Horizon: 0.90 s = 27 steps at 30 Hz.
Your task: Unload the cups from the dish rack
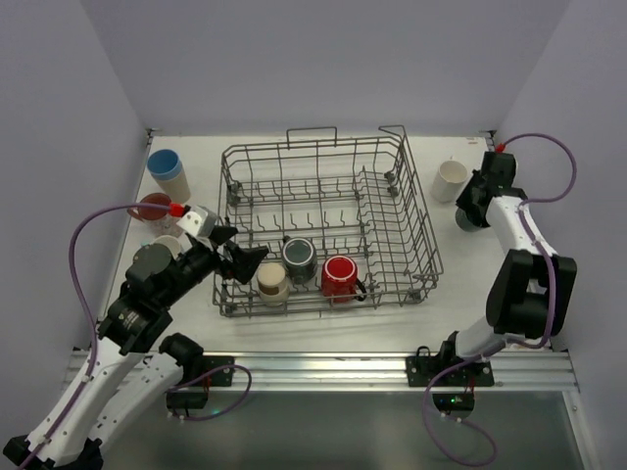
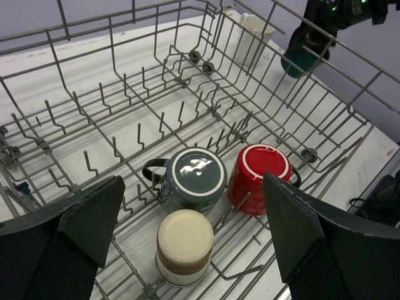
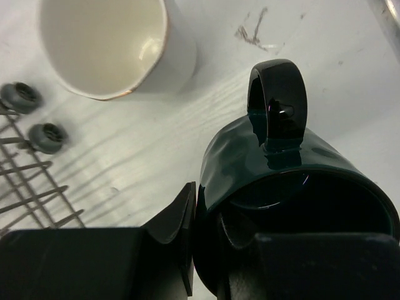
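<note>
The grey wire dish rack (image 1: 428,235) stands mid-table. Three cups rest upside down at its near edge: a beige cup (image 2: 184,247), a dark grey mug (image 2: 195,178) and a red mug (image 2: 259,178). My left gripper (image 2: 194,219) is open, held well above the rack's left edge, short of the beige cup and touching nothing. To the right of the rack my right gripper (image 3: 209,231) is shut on the wall of a dark teal mug (image 3: 275,169), one finger inside and one outside. The mug hangs low over the table beside an upright cream cup (image 3: 112,44).
Left of the rack stand a blue cup (image 1: 168,172), a pink cup (image 1: 155,208) and a white cup (image 1: 168,245) partly behind my left arm. The rack's wheels (image 3: 47,134) lie close to the cream cup. Walls close in the table on three sides.
</note>
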Available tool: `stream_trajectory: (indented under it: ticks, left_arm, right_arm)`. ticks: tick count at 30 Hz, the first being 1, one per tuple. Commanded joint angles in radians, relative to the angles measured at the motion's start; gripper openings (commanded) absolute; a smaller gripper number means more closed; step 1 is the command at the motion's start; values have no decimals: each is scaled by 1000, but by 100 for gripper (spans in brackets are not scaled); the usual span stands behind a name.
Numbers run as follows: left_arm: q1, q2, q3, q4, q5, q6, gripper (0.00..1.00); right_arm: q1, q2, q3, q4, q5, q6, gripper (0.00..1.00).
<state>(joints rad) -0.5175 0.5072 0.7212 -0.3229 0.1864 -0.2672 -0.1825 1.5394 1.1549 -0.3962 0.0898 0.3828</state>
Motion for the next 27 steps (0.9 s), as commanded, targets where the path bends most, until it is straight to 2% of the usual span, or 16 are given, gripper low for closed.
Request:
stream_trajectory:
  ticks: [1,13,14,16,17,20,27]
  left_arm:
    - [2,-10,-12,12,-7,29,100]
    - [-1,16,-16,10,-4,28,100]
    - [-1,19,-16,12,-4,28,100]
    - [-1,27,-16,12,-2,29,100]
    - [-1,30,-16,12,-4,29,100]
    - [-1,43,-14,12,-1,29,100]
    - [1,144,1,13,-2,23,100]
  right_arm:
    - [-28,54,54,27,-22,-35,0]
    - [-43,231,101,19,-24,-65,0]
    - [-44,235,104,19,-22,-62,3]
    - [-44,226,108,8,-16,-53,18]
    - [-44,220,103,8,-12,-50,36]
    - [-44,165,86,10,-1,-30,66]
    - [-43,-91,-7,98,-114,77,86]
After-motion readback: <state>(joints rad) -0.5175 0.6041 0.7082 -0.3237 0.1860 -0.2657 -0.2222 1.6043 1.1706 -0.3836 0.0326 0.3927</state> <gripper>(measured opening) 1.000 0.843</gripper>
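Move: The right hand still holds the dark green mug; its landing spot on the table lies about 9 cm below that hand, some 2 cm back and 2 cm right. The white cup is roughly 10 cm ahead and 3 cm left, the rack's right wall about 11 cm left. The beige cup is about 22 cm below the open left hand, 3 cm ahead and 3 cm right; the grey mug is 4 cm beyond and 5 cm right of that cup, the red mug some 15 cm right of it. Keeping its grip on the green mug's wall, the right hand lowers it about 7 cm to the table beside the white cup, tipping some 10 degrees further down, then opens wide, lets go and rises about 5.5 cm, tilting back. The open left hand waits, then starts sinking about 3 cm and slightly forward towards the beige cup. ##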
